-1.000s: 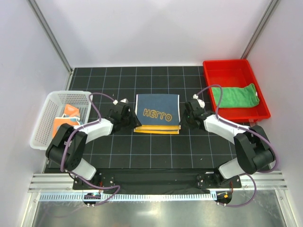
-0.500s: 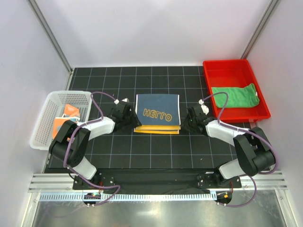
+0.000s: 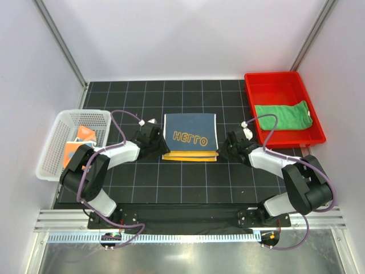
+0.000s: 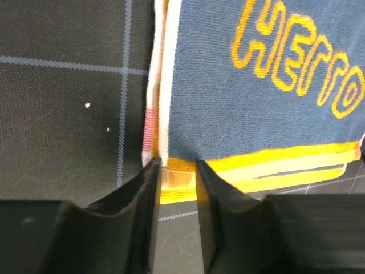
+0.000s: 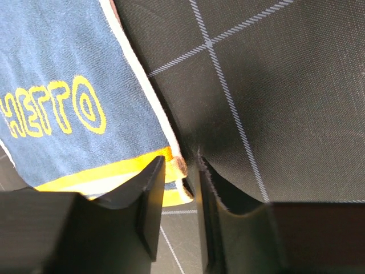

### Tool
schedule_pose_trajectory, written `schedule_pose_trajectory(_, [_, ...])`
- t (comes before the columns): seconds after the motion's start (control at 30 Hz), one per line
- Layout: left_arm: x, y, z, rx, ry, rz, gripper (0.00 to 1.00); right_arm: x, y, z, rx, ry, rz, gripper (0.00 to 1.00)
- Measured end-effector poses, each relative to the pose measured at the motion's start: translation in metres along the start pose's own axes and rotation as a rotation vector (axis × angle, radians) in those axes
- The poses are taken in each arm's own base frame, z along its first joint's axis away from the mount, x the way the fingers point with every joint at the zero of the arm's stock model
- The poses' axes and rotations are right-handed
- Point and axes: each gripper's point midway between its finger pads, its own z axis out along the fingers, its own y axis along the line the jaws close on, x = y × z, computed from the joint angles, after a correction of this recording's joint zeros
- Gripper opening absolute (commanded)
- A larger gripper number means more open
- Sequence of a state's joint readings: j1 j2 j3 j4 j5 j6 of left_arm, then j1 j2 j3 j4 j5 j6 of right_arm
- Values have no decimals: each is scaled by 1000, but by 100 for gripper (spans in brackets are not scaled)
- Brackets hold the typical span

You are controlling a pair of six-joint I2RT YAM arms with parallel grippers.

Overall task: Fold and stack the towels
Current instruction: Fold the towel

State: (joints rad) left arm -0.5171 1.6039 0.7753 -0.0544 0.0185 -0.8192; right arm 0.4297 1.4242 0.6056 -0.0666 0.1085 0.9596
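Note:
A folded towel (image 3: 190, 134) lies mid-table, dark blue on top with yellow lettering, and yellow layers show at its near edge. My left gripper (image 3: 159, 147) is low at its near-left corner. In the left wrist view the jaws (image 4: 175, 165) stand narrowly apart, with the yellow corner (image 4: 178, 178) between the tips. My right gripper (image 3: 222, 149) is at the near-right corner. There the jaws (image 5: 182, 162) are also slightly apart, straddling the towel's corner (image 5: 181, 165). A green towel (image 3: 283, 116) lies in the red bin (image 3: 282, 77). An orange-and-pale towel (image 3: 80, 145) sits in the white basket (image 3: 57, 142).
The red bin stands at the back right, close behind my right arm. The white basket stands at the left edge beside my left arm. White walls close off the dark gridded mat (image 3: 188, 182) at the back and on both sides.
Both grippers have edged in towards the towel's near corners, and the left jaws have narrowed. The towel has not moved.

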Motion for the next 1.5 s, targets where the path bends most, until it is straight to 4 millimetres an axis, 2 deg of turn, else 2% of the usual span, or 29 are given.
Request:
schedule_pose_trajectory(0.13, [2, 4, 0, -19, 3, 10, 13, -1, 2, -2, -9, -6, 8, 28])
schedule_pose_trajectory(0.23, [3, 7, 0, -32, 8, 15, 1, -1, 2, -2, -11, -6, 13, 29])
schedule_pose_trajectory(0.43, [3, 8, -1, -33, 9, 16, 0, 2, 0, -2, -9, 3, 31, 41])
schedule_pose_trajectory(0.63, [3, 7, -1, -33, 8, 17, 0, 6, -3, -2, -15, 4, 62, 41])
schedule_pose_trajectory(0.83, [2, 5, -3, -27, 4, 17, 0, 6, -1, -1, -34, 0, 81, 26])
schedule_pose_trajectory(1.03, [2, 5, -6, -27, 4, 19, 0, 5, 1, -1, -41, -5, 85, 1])
schedule_pose_trajectory(1.2, [-8, 1, -12, -41, -11, 31, 0, 3, 4, -1, -43, -6, 75, 1])
schedule_pose_trajectory(1.5, [-49, -26, -45, -15, -112, 88, 2, -21, 41, -15, -121, -38, 43, 1])
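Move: The folded towel's top layer has its near left corner right at the left fingertips, about 1 cm to the left and 1 cm below, and its near right corner between the right fingers, about 1 cm below. The bottom layer's matching corners show some 3 cm nearer the base than each. The yellow lettering lies about 6 cm ahead and 10 cm right of the left hand; the same lettering is 6 cm ahead and 12 cm left of the right hand. The left hand shuts fully at the near left corner after easing down and left about half a centimetre, waits there while the right hand settles, reopens slightly and then pinches the near right corner of the top layer. Both then rise together, the left, closed and seemingly empty, about 7 cm up and 2 cm forward, away from its corner, the right some 4 cm up while drifting 2 cm forward and nearly as far left, keeping its pinch on the cloth. ##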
